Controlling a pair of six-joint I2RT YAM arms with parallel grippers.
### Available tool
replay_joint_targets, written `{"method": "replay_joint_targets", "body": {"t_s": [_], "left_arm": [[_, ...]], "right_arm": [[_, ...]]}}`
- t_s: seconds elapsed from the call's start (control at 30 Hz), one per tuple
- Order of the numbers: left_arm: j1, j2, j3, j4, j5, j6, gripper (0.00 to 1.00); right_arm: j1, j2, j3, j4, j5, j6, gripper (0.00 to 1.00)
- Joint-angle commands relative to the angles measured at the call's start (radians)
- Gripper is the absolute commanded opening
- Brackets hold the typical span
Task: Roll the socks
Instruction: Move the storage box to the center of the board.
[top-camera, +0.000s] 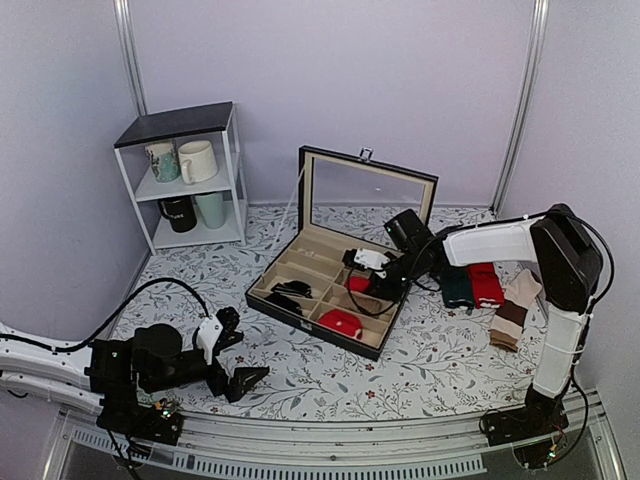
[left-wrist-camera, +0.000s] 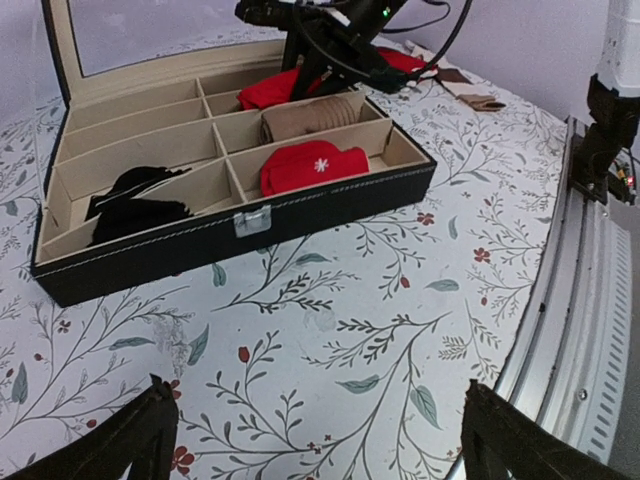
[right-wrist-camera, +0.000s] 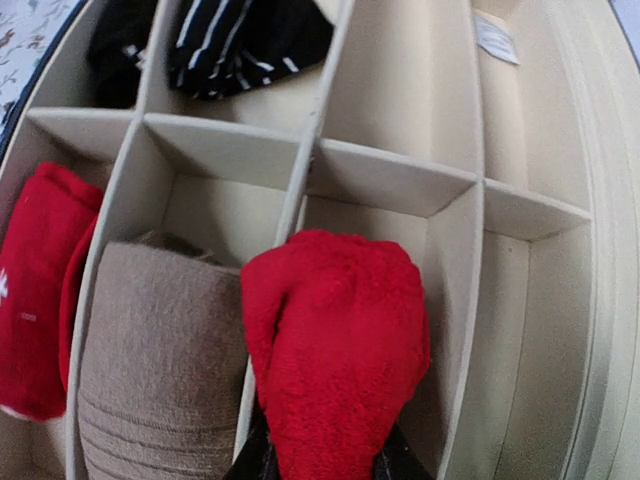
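Note:
The socks (right-wrist-camera: 335, 340) are a bright red knit bundle, rolled up, with my right gripper (right-wrist-camera: 318, 465) shut on its lower end. The roll hangs inside the open black organiser box (right-wrist-camera: 390, 175), over the divider between a beige roll and an empty compartment. From above, the right gripper (top-camera: 362, 280) and the red socks (top-camera: 358, 284) are at the box's middle right. In the left wrist view the socks (left-wrist-camera: 268, 92) show under the right arm. My left gripper (top-camera: 240, 350) rests near the table's front left, wide open (left-wrist-camera: 315, 420) with nothing between its fingers.
The box (top-camera: 300, 325) also holds a beige roll (right-wrist-camera: 160, 350), a red roll with a white snowflake (left-wrist-camera: 312, 165) and black socks (left-wrist-camera: 135, 200); its glass lid stands upright. A dark green sock (top-camera: 457, 285), a red sock (top-camera: 487, 285) and beige-brown socks (top-camera: 515, 310) lie right of it. A shelf with mugs (top-camera: 185, 175) stands back left.

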Motion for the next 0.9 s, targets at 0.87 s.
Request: {"method": "replay_joint_targets", "body": {"t_s": [0.87], "left_arm": [[0.013, 0.004, -0.016, 0.018, 0.014, 0.007, 1.0]], "right_arm": [[0.084, -0.172, -0.193, 0.371, 0.127, 0.319, 0.01]]}}
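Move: The right hand holds a rolled red sock down in a compartment at the right side of the open storage box; the box's middle lies about 7 cm to its left, level ahead and slightly below. The brown roll sits about 4 cm back and 1 cm left, the snowflake sock some 7 cm back and 6 cm left, and the black socks about 15 cm left and 2 cm back. From the left hand, the box's middle is roughly 19 cm ahead, 16 cm right and 8 cm lower. With the red roll still gripped and set into the compartment, the right hand keeps dragging the storage box back towards the robot and to the left, about 5 cm back and 3 cm left, sinking a little as it goes. It then turns upward, lifting the roll about 10 cm out of the compartment and clear of the box while easing some 3 cm forward, the fingers staying shut and swinging up about 20 degrees to point more to the left. ##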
